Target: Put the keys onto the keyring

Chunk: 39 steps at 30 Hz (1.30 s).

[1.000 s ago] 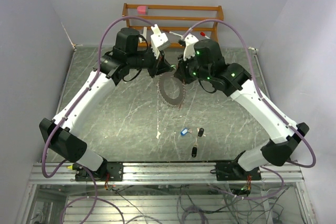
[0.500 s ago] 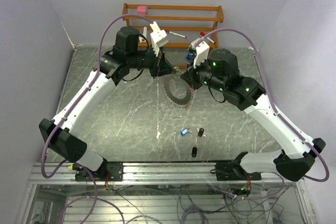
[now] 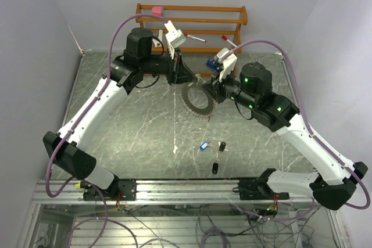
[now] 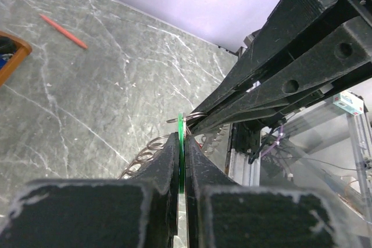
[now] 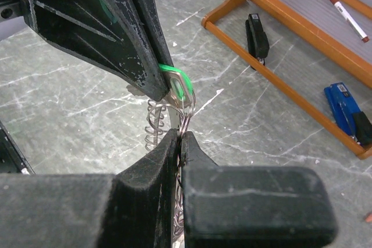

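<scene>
The keyring (image 3: 195,101), a toothed silvery ring, hangs tilted above the table between both grippers. My left gripper (image 3: 187,79) is shut on the green key (image 4: 182,137), seen edge-on between its pads. In the right wrist view the green key (image 5: 178,81) sits against a wire loop of the keyring (image 5: 168,111); whether the loop passes through its eye I cannot tell. My right gripper (image 5: 181,136) is shut on that wire just below the key. A blue key (image 3: 203,145) and two black keys (image 3: 222,146) (image 3: 215,168) lie on the table near the front.
A wooden rack (image 3: 192,15) stands at the back edge, holding a black stapler (image 5: 257,36), a blue stapler (image 5: 343,105) and a red-capped marker (image 5: 346,13). A red pen (image 4: 64,30) lies on the marble table. Walls close in left and right.
The right arm has swung out to the right and stretched, its gripper staying on the keyring. The ring has shifted slightly right. The left gripper has barely moved.
</scene>
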### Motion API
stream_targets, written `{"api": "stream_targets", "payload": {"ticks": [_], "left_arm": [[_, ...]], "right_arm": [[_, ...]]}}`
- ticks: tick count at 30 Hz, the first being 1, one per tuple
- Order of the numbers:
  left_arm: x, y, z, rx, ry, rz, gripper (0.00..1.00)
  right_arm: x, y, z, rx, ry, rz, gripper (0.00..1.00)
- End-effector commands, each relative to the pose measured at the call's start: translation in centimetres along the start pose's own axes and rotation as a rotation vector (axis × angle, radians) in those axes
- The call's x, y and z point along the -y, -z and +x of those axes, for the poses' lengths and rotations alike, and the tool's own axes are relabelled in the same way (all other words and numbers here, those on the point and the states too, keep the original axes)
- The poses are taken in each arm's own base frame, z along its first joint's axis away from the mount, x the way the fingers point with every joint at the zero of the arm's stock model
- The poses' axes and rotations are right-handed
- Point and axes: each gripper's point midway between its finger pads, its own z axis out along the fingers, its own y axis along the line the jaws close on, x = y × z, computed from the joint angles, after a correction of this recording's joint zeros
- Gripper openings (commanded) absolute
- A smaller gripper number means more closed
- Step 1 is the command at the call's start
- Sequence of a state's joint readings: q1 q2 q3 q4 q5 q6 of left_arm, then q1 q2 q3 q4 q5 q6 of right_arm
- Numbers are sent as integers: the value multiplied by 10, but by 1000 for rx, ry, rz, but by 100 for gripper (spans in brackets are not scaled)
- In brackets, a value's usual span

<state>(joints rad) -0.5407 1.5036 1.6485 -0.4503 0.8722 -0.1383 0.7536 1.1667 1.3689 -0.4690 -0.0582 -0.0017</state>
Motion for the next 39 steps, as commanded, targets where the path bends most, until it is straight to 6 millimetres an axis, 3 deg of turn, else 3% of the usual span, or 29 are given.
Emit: {"api": "stream_targets", "payload": {"ticks": [1,11,13,16,19,23,26,31,39], "left_arm": [[22,8,-21,41,-34,56,7],[6,22,0,-60,-135,-68,9],[3,26,2,-75,-163,-102,22],[1,31,-2,-76,-202,-134,51],[0,36,-15,-68,-262,-161,62],[2,40,-38,-41,-368,-170,64],[10,32,-42,-19,-403,-89,64],[23,19,-25,-18,-452,87,63],[13,15,1,-82,-538,129,62]], "right_arm": [[4,10,-21,115,37,15,0],[2,20,-38,180,55,4,0],[1,20,-40,182,56,-2,0],[-2,19,-42,181,57,-20,0],[-4,18,-43,180,60,-29,0],[-9,16,-40,173,66,-60,0],[-15,12,-39,173,69,-95,0],[-37,7,-37,162,74,-222,0],[-51,8,-33,142,59,-305,0]]}}
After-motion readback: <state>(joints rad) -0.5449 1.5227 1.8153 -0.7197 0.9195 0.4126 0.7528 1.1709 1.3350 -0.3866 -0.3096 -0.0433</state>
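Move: From the left gripper, still closed on the green key, the wire end of the keyring in the right fingers lies about 4 cm to the right, 1 cm back and 2 cm below. The keyring's loop hangs some 4 cm back, 2 cm right and 6 cm lower; the red tag at its bottom is about 8 cm back, 6 cm right and 12 cm below. From the right gripper the green key is about 4 cm left, 1 cm ahead and 2 cm up. Open the left gripper to well over half and let go of the green key while drawing it about 3 cm left; then lift it some 5 cm, and sink about 3 cm while easing back right, its forward side rolling up some 25 degrees. Keep the right fingers shut on the keyring wire and bring them left and a little back, turning counter-clockwise. ##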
